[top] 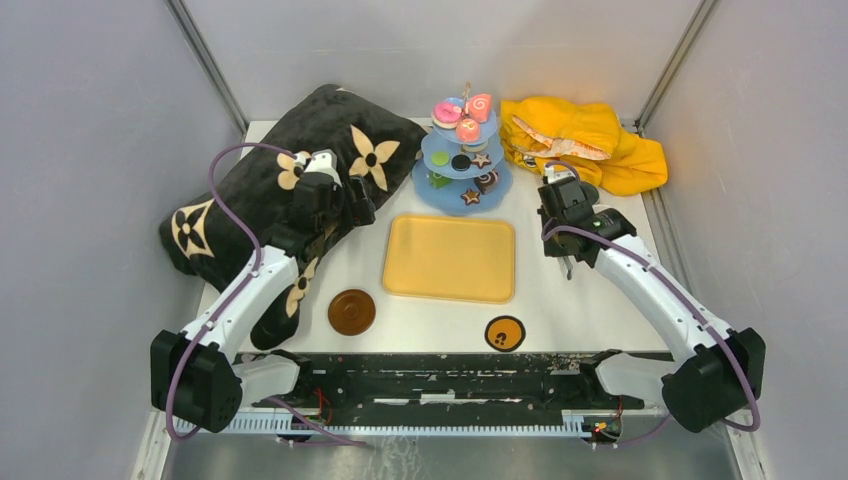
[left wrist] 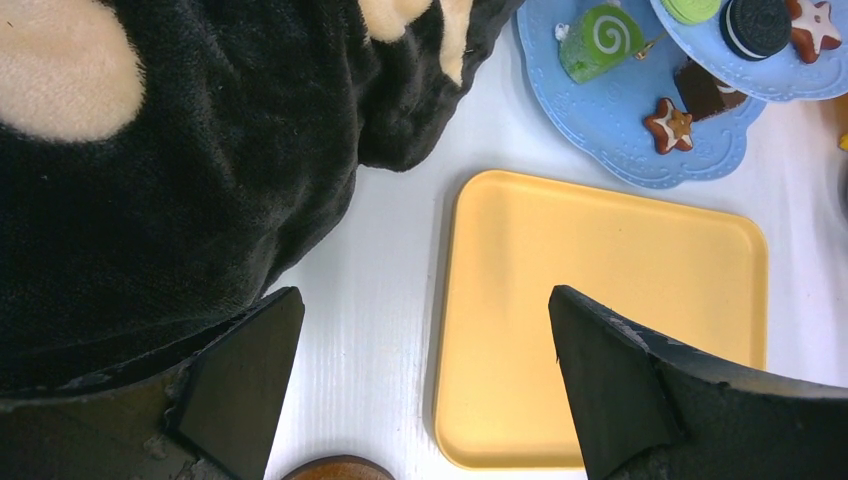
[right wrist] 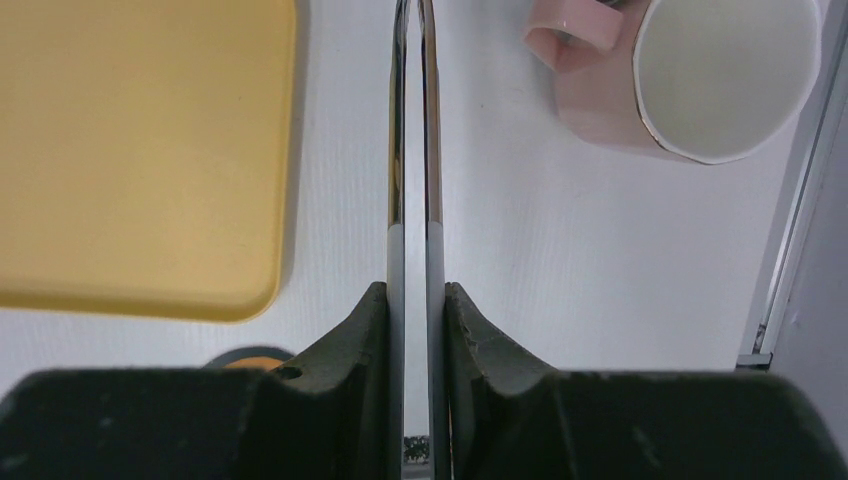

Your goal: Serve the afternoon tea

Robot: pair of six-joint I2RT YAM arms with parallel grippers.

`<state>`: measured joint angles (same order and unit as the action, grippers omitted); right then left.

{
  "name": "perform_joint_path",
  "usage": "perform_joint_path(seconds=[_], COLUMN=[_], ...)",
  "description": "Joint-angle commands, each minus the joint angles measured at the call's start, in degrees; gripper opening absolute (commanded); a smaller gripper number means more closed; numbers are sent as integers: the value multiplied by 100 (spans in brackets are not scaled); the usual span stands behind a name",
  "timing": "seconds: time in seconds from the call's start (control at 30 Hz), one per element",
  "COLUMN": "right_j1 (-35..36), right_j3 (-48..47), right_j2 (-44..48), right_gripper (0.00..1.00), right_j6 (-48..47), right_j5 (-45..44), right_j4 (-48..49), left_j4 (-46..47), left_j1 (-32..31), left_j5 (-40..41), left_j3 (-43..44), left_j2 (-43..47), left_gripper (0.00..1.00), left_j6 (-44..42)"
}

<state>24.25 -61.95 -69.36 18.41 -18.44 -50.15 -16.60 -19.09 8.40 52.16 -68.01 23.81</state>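
The light-blue three-tier stand (top: 436, 189) stands at the back centre with pink swirl rolls (top: 478, 105) on top. Its bottom tier (left wrist: 625, 160) holds a green swirl roll (left wrist: 600, 40), a star biscuit (left wrist: 668, 125) and a chocolate (left wrist: 705, 90). My left gripper (top: 347, 203) (left wrist: 425, 330) is open and empty, above the table between the cushion and the tray. My right gripper (top: 553, 197) (right wrist: 411, 290) is shut on the metal tongs (right wrist: 411, 150). The pink cup (right wrist: 690, 80) stands ahead of it to the right. Two round coasters (top: 352, 311) (top: 505, 333) lie near the front. I see only part of the grey mug.
The flat yellow tray (top: 450, 258) (left wrist: 600, 300) (right wrist: 140, 150) lies in the middle. A black cushion with cream flowers (top: 290, 180) (left wrist: 180, 170) fills the back left. A yellow cloth (top: 585, 140) lies at the back right. Grey walls close in both sides.
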Motion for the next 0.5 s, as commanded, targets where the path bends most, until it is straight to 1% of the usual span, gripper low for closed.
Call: perform_joint_path(seconds=[0.0, 0.1, 0.23, 0.3, 0.4, 0.47], right_j1=[-17, -20, -30, -33, -77, -127], right_j3=[305, 582, 1183, 1374, 1478, 1496], right_j2=[-8, -114, -135, -308, -697, -918], right_gripper=[13, 13, 14, 14, 14, 15], right_j6=[84, 35, -57, -124, -241, -299], right_j5=[-460, -590, -473, -523, -647, -637], right_j4=[1222, 1900, 3212, 3709, 4151, 4264], left_j4=[121, 72, 60, 84, 75, 40], left_j1=[28, 23, 25, 28, 28, 28], left_j5=[-50, 29, -47, -66, -46, -41], left_j3=[245, 231, 193, 153, 143, 176], left_j2=[74, 110, 153, 174, 173, 172], left_gripper=[100, 100, 100, 100, 100, 100], left_j6=[155, 208, 260, 268, 186, 139])
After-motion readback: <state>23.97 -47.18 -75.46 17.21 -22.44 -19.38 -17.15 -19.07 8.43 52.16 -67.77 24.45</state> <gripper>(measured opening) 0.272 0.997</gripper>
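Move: The right hand holds the closed tongs; the bare table right of the tray lies about 8 cm ahead and some 14 below. From this hand the tray's middle is about 16 cm left and level, the pink cup 13 cm right and 6 ahead, the grey cup 10 right and 12 ahead. That bare spot is some 32 cm right of the idle left hand, level with it and 16 below. The right hand, still gripping the tongs, goes down and forward, about 6 cm each, alongside the tray. ##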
